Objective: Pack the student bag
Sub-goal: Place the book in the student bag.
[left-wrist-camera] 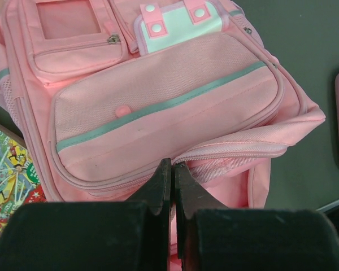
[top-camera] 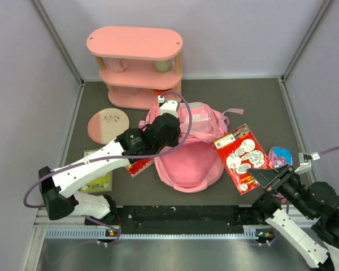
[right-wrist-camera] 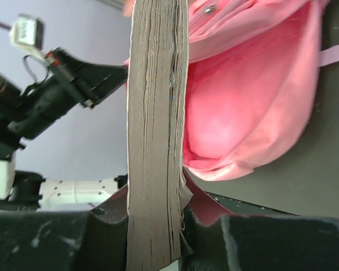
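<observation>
The student bag lies in the middle of the table, a soft pink backpack with its main compartment gaping toward the arms. My left gripper is shut on the zip edge of that opening; in the left wrist view its tips pinch the rim just below the bag's front pocket. My right gripper is shut on a red comic book, held tilted to the right of the bag. The right wrist view shows the book's page edge standing between the fingers, with the bag's pink inside just beyond it.
A pink three-tier shelf stands at the back. A round pink plate lies left of the bag. Another comic book and a green card lie under the left arm. A small blue and pink case sits at the right.
</observation>
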Controlling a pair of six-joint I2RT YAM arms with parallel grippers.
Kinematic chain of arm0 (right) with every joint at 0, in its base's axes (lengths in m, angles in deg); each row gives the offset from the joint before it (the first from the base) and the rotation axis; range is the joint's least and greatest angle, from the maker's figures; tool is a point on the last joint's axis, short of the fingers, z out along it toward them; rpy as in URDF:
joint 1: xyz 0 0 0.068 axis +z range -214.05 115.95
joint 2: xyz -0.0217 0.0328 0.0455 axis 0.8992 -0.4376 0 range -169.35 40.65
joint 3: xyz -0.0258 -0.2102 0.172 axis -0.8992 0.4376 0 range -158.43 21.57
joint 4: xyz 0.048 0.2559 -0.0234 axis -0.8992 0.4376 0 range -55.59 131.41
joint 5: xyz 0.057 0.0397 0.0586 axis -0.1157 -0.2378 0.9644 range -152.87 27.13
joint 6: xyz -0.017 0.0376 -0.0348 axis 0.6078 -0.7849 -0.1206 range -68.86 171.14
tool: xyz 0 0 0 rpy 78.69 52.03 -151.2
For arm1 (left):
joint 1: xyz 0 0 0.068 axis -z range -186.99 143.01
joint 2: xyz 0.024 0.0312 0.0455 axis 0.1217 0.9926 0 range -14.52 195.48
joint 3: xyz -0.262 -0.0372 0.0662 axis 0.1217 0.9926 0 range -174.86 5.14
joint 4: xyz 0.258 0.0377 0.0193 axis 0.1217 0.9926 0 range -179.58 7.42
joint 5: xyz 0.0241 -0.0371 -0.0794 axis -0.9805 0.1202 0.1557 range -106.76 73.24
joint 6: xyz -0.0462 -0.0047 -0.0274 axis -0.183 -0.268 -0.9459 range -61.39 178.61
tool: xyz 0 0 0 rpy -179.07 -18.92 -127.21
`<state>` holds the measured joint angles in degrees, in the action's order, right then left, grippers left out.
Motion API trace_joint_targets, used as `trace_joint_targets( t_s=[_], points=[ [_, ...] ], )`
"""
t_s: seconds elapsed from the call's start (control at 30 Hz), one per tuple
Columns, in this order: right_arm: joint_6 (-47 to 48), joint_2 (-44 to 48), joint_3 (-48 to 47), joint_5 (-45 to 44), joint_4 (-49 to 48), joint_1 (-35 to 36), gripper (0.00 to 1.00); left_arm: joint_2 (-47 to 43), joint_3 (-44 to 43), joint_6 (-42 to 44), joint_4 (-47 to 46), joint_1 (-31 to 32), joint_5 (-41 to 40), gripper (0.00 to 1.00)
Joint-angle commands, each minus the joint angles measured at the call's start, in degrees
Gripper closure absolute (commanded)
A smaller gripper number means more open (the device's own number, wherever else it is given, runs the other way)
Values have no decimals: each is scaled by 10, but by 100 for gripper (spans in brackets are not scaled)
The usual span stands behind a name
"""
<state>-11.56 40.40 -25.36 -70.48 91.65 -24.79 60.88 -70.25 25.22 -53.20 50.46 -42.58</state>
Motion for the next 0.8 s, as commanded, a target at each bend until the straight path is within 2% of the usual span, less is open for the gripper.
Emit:
trace_joint_targets(
  t_s=[0.0,0.2,0.47,0.63,0.77],
  points=[
    [21,39,-18,73,-66,5,100,14,-36,-23,-68,-17,-19,100],
    [12,-42,47,201,-98,5,100,17,-50,-28,-77,-22,-16,100],
    [-30,-66,115,185,-136,5,100,8,-64,-33,-117,-23,-1,100],
    [-117,-70,217,153,-273,5,100,-2,-35,-20,-164,-23,43,100],
    [-153,-102,254,79,-373,5,100,-21,-7,-13,-194,-23,65,100]
  ],
)
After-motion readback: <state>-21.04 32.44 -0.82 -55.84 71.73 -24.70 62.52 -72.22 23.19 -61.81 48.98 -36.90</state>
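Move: Out ahead and to the left of the right gripper, which already holds the book up in the air, lies the bag's open main pocket: its middle about 10 cm farther out, 20 cm left and 20 cm lower. The pencil case is some 11 cm ahead, 20 cm right and 25 cm below. For the left gripper, pinching the flap's edge, that pocket is roughly 6 cm back, 8 cm right and 18 cm down; the picture book lies 18 cm left, 2 cm ahead and 24 cm below. Swinging the held book down and left towards the open pocket, the right hand first eases back slightly, then sinks about 10 cm while going some 8 cm left, with a short forward push at the end; its wrist tips down nearly 20 degrees and turns a little counter-clockwise, the grip kept. The left hand keeps its pinch on the flap, drawing it right and up some 3 cm each and rolling slightly so its right side rises. ##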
